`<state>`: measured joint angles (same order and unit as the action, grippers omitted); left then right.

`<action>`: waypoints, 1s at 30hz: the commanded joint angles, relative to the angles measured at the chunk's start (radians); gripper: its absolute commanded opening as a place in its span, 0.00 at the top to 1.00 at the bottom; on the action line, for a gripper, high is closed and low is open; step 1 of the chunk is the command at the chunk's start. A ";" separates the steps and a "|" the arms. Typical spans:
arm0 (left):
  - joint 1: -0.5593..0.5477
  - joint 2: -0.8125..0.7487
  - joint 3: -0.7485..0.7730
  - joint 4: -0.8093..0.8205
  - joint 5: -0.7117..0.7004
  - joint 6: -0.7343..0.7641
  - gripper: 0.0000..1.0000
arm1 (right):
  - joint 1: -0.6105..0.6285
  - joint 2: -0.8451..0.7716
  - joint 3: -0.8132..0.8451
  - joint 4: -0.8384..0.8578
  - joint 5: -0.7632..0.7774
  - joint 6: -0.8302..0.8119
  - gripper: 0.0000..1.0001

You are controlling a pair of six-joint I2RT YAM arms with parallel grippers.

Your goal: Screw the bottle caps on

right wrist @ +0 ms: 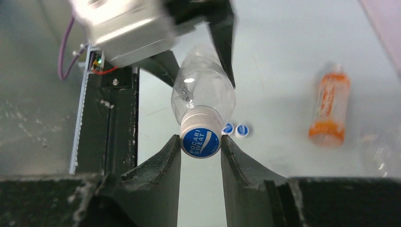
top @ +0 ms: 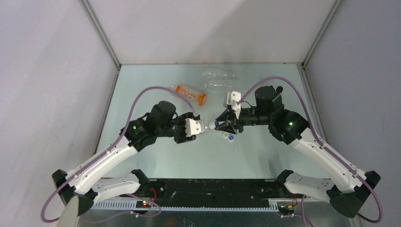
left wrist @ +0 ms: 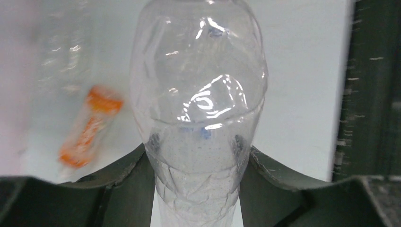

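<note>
A clear bottle [left wrist: 198,94] lies level above the table, its body clamped between the fingers of my left gripper [left wrist: 197,156]. On its neck sits a white bottle cap with a blue top [right wrist: 201,140]. My right gripper [right wrist: 200,142] is shut on that cap, one finger touching each side of it. In the top view the two grippers, left [top: 202,126] and right [top: 216,125], meet nose to nose at mid-table. Two loose blue-topped caps [right wrist: 228,128] [right wrist: 242,130] lie on the table just beyond the held cap.
An orange-labelled bottle [top: 189,93] lies behind the left gripper. Two clear bottles [top: 220,74] [top: 222,85] lie near the back wall. The loose caps [top: 229,137] sit in front of the right gripper. Grey walls close in the table.
</note>
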<state>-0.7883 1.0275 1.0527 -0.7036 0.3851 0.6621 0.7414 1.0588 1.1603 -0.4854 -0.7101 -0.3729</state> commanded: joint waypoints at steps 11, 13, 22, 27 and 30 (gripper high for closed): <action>-0.322 -0.051 -0.325 0.811 -0.838 0.259 0.95 | -0.076 0.137 0.023 0.099 0.305 1.058 0.80; -0.298 -0.055 -0.316 0.753 -0.784 0.213 0.95 | -0.071 0.099 0.023 0.114 0.309 0.909 0.62; -0.119 -0.040 -0.172 0.298 -0.299 0.065 0.93 | -0.065 -0.107 -0.075 0.098 0.136 0.065 0.39; -0.069 0.031 -0.050 0.100 -0.052 0.033 0.93 | -0.055 -0.165 -0.107 -0.050 -0.007 -0.337 0.39; -0.061 0.076 -0.004 0.033 0.029 0.036 0.93 | -0.049 -0.169 -0.107 -0.084 -0.056 -0.421 0.41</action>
<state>-0.8612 1.0550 0.9825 -0.5148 0.1867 0.7311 0.6842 0.8909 1.0630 -0.5011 -0.6533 -0.5037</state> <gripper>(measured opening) 0.578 0.604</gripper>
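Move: The blue-topped cap already sits on the bottle neck between my right hand's closed fingertips, about 1 cm to its left and level with it. From my left hand, which holds the bottle, the cap lies some 8 cm to the right, 1 cm back and 5 cm above. From my right hand, two loose caps lie about 15 cm ahead, 6 cm to the right and 30 cm below, and a clear bottle roughly 22 cm ahead, 8 cm right and 28 cm below. Still pinching the cap, my right hand twists it clockwise as seen from the cap's end, some 60 degrees, going forward and down about 5 cm; my left hand counter-rolls the bottle, going forward. Then my right fingers open, and the hand rolls back, rising, retreating and easing right off the cap. My left hand keeps its grip, unwinding most of its roll as it comes partway back and right. ##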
